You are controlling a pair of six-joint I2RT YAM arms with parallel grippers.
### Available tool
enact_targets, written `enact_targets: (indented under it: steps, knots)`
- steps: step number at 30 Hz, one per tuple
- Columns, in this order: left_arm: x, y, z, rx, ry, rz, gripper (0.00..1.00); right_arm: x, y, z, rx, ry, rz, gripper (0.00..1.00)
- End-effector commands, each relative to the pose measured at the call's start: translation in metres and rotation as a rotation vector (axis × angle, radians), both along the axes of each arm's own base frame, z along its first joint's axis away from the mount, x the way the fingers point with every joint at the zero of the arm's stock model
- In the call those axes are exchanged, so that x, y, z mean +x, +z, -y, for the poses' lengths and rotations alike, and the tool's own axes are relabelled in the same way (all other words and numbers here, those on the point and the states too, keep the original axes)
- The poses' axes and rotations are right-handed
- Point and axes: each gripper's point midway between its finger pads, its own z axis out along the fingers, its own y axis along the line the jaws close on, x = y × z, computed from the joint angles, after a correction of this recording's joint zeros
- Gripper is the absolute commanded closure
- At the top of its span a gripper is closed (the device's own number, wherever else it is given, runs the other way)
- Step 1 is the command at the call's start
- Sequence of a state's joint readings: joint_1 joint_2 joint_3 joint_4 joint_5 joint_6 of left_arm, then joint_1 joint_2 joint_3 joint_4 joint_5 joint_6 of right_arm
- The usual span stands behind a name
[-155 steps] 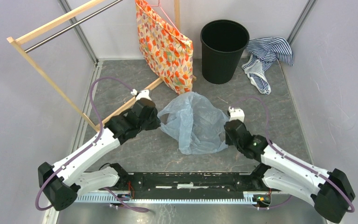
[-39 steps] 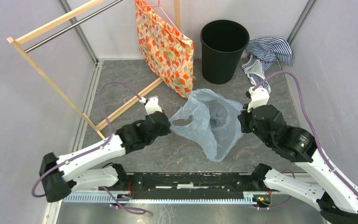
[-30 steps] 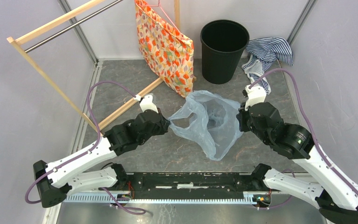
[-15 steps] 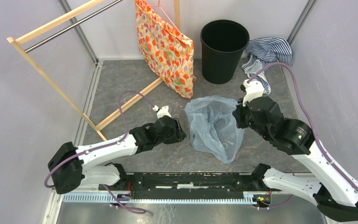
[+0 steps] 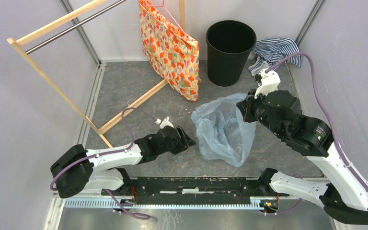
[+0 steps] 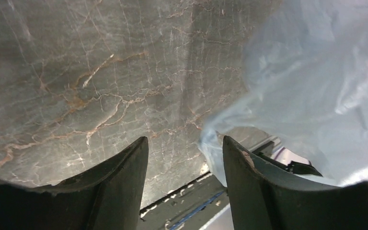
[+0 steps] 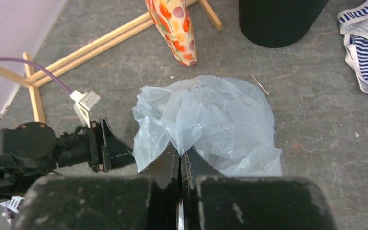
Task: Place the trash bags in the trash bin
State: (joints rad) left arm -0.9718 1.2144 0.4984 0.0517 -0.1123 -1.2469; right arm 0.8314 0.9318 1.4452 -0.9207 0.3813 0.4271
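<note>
The pale-blue translucent trash bag [image 5: 225, 130] hangs crumpled from my right gripper [image 5: 242, 111], which is shut on its upper edge; its lower part drapes toward the floor. From the right wrist, the bag [image 7: 211, 120] spreads out beyond the pinched right gripper [image 7: 179, 152]. My left gripper [image 5: 189, 141] stands open just left of the bag, holding nothing. In the left wrist view the bag [image 6: 316, 91] fills the right side beside the open left gripper [image 6: 185, 146]. The black trash bin [image 5: 230, 51] stands upright at the back, its base [image 7: 278, 21] seen from the right wrist.
An orange floral fabric bag [image 5: 170, 48] hangs from a wooden rack [image 5: 52, 79] left of the bin. A blue-white striped cloth [image 5: 273, 60] lies right of the bin. Grey walls enclose the marbled floor [image 5: 139, 91].
My left gripper let go of the bag, opened and drew back toward the near side. The right gripper lifted the bag and moved it slightly toward the bin; the bag's mouth gapes open.
</note>
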Motion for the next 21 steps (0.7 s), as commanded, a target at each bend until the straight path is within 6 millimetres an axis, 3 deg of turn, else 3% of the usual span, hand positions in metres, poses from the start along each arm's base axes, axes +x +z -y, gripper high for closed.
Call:
enact_targets:
  steps: [1, 9, 17, 21]
  knots:
    - [0.006, 0.034, 0.019, -0.218, 0.07, -0.03, 0.34, 0.006, 0.036, -0.014, 0.129, 0.006, 0.064, 1.0]
    - [-0.003, 0.046, 0.036, -0.316, 0.017, -0.067, 0.33, 0.015, 0.051, -0.024, 0.18, 0.0, 0.091, 1.0]
    - [-0.025, 0.041, 0.05, -0.354, -0.02, -0.11, 0.34, 0.026, 0.062, -0.035, 0.222, -0.014, 0.106, 1.0]
    - [-0.024, 0.035, 0.051, -0.372, -0.004, -0.115, 0.33, 0.028, 0.069, -0.044, 0.253, 0.002, 0.109, 1.0]
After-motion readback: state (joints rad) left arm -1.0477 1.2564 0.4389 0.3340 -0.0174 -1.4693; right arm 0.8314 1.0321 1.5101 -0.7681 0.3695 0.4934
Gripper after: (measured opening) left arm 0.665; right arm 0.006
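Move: The blue trash bag hangs from the closed right fingers, its middle some 14 cm to the open left hand's right, 2 cm ahead and 10 cm above. From the right hand, the trash bin stands about 34 cm ahead, 3 cm left and 20 cm below; the striped shirt lies roughly 38 cm ahead, 20 cm right and 34 cm below. Open left hand eases 5 cm right, up, back towards the bag; right carries it left, up and forward. ##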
